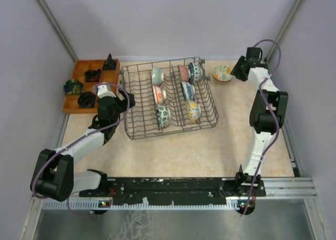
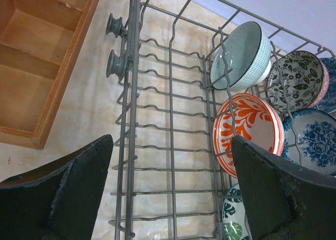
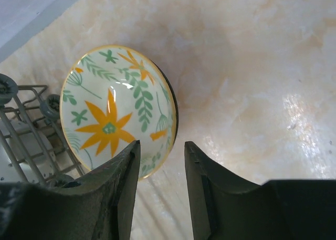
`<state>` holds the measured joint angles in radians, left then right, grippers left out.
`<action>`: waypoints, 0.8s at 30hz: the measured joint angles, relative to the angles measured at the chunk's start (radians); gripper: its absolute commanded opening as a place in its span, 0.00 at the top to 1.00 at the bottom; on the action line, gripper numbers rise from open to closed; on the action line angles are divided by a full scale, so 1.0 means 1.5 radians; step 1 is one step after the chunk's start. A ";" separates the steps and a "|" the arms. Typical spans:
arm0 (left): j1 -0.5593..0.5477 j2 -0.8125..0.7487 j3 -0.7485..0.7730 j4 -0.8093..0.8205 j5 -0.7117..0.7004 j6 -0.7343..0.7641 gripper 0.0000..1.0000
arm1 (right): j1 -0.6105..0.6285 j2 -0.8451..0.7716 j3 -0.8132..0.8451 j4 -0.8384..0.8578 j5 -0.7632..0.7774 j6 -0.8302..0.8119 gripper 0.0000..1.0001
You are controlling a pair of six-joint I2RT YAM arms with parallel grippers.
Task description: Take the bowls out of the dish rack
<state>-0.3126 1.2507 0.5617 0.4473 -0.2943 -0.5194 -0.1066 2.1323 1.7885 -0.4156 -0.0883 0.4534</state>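
Note:
The dish rack stands mid-table with several bowls on edge in it, among them a pale green bowl, a red-and-white bowl and a yellow bowl. My left gripper hangs open over the rack's bare left rows, jaws wide apart, the red-and-white bowl by its right finger. A yellow-flower bowl sits upright on the table right of the rack. My right gripper is open just above it, clear of the bowl's rim.
An orange compartmented tray with dark objects lies left of the rack, close to my left arm; its wooden wall shows in the left wrist view. Purple walls close in the table on three sides. The rack's corner wheels sit beside the unloaded bowl.

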 measured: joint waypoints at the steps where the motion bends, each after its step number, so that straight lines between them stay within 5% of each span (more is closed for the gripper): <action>1: 0.000 0.000 0.000 0.000 0.000 0.000 0.01 | 0.001 -0.011 -0.016 0.003 0.008 0.000 0.60; 12: 0.000 -0.006 0.000 0.000 0.000 0.000 0.01 | 0.047 -0.117 -0.097 0.022 0.124 -0.052 0.56; 19: 0.000 -0.008 0.000 -0.001 0.000 -0.001 0.01 | 0.216 -0.147 -0.071 0.037 0.229 -0.152 0.42; 24: 0.000 -0.016 0.000 -0.004 -0.001 0.000 0.01 | 0.333 -0.106 0.068 0.020 0.308 -0.233 0.37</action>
<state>-0.3126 1.2263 0.5617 0.4416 -0.2962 -0.5198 0.3931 1.9739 1.8908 -0.3851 0.3733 0.1036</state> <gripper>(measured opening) 0.995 0.600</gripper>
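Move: The right hand, empty and already off the yellow-flowered bowl it set down, has the blue-dotted bowl in the rack about 19 cm to its left, 2 cm ahead and 3 cm lower. The yellow-flowered bowl stands some 3 cm ahead and 6 cm left. The pink bowl is 5 cm left of the blue-dotted one; the blue floral bowl sits 23 cm left, 9 cm back. From the left hand, the blue-dotted bowl is roughly 19 cm ahead, 29 cm right. Back to the rack's far right end goes the empty right hand, touching nothing: it first draws back about 3 cm from the yellow-flowered bowl while starting to rise, then swings left some 19 cm, climbing throughout, to high above the blue-dotted bowl. It rolls its left side down about 30 degrees, lifts its fingertips, turns counter-clockwise, and opens its fingers wider. ##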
